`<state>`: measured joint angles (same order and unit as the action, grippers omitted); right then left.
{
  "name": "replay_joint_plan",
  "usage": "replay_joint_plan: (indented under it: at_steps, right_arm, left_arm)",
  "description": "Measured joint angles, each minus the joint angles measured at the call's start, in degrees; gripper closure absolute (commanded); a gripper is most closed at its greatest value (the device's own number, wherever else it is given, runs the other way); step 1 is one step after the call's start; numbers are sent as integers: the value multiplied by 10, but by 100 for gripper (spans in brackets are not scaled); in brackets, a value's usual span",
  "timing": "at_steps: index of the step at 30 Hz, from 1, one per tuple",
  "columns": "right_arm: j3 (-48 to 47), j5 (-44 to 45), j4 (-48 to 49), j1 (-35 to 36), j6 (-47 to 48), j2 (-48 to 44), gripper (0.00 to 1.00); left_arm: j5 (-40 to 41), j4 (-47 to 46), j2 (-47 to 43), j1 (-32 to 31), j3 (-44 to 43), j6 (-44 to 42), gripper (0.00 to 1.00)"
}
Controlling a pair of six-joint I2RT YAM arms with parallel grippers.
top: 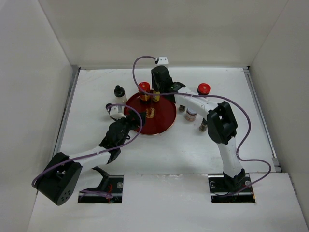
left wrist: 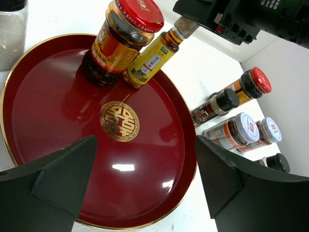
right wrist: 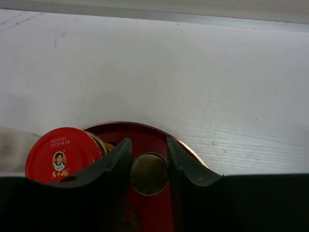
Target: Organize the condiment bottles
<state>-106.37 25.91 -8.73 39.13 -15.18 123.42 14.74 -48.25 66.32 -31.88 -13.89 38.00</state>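
My right gripper (top: pixel 159 88) is opening around the cap of the slim amber bottle (left wrist: pixel 149 60), which stands at the far side of the round red tray (top: pixel 164 126). The cap (right wrist: pixel 148 174) sits between my fingers in the right wrist view. A red-capped dark jar (top: pixel 144 87) stands on the tray right beside the bottle, and also shows in the left wrist view (left wrist: pixel 116 43). My left gripper (left wrist: pixel 145 145) is open and empty over the tray's near left edge. A white black-capped bottle (top: pixel 119 92) stands left of the tray.
Right of the tray stand the second red-capped jar (left wrist: pixel 248 84), a black-capped spice jar (left wrist: pixel 215 106), two silver-lidded jars (left wrist: pixel 234 131) (left wrist: pixel 265 133) and another black-capped jar (left wrist: pixel 276 162). White walls enclose the table on three sides.
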Motion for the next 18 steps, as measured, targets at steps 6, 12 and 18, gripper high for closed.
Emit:
replay_joint_plan:
  at_steps: [6,12,18]
  right_arm:
    - [12,0,36,11,-5,0,37]
    - [41,-1,55,17,-8,-14,29]
    - [131,-4,74,18,-22,-109,28]
  left_arm:
    - [12,0,-7,7,4,0,20]
    - [36,1,-20,10,10,0,20]
    - [43,71,-60,11,-7,0,25]
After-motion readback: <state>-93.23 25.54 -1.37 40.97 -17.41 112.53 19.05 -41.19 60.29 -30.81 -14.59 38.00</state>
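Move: The yellow bottle is already between the right fingers, held by its cork, its middle some 7 cm below the hand and standing near the red plate's far rim. The red-lidded jar is about 5 cm to the left, level with it. The plate's centre lies about 7 cm back and 3 cm left, the black-capped spice bottle 12 cm right and 4 cm back. From the left hand the yellow bottle is roughly 14 cm ahead and 7 cm right. Letting go of the yellow bottle's cork, the right fingers spread while the hand eases about 1.5 cm left, towards the red-lidded jar. It then draws back some 4 cm and rises about 3 cm, loses that sideways shift, and comes clear of the bottle. The empty, open left hand drifts about 2 cm left and turns some 5 degrees counter-clockwise. ##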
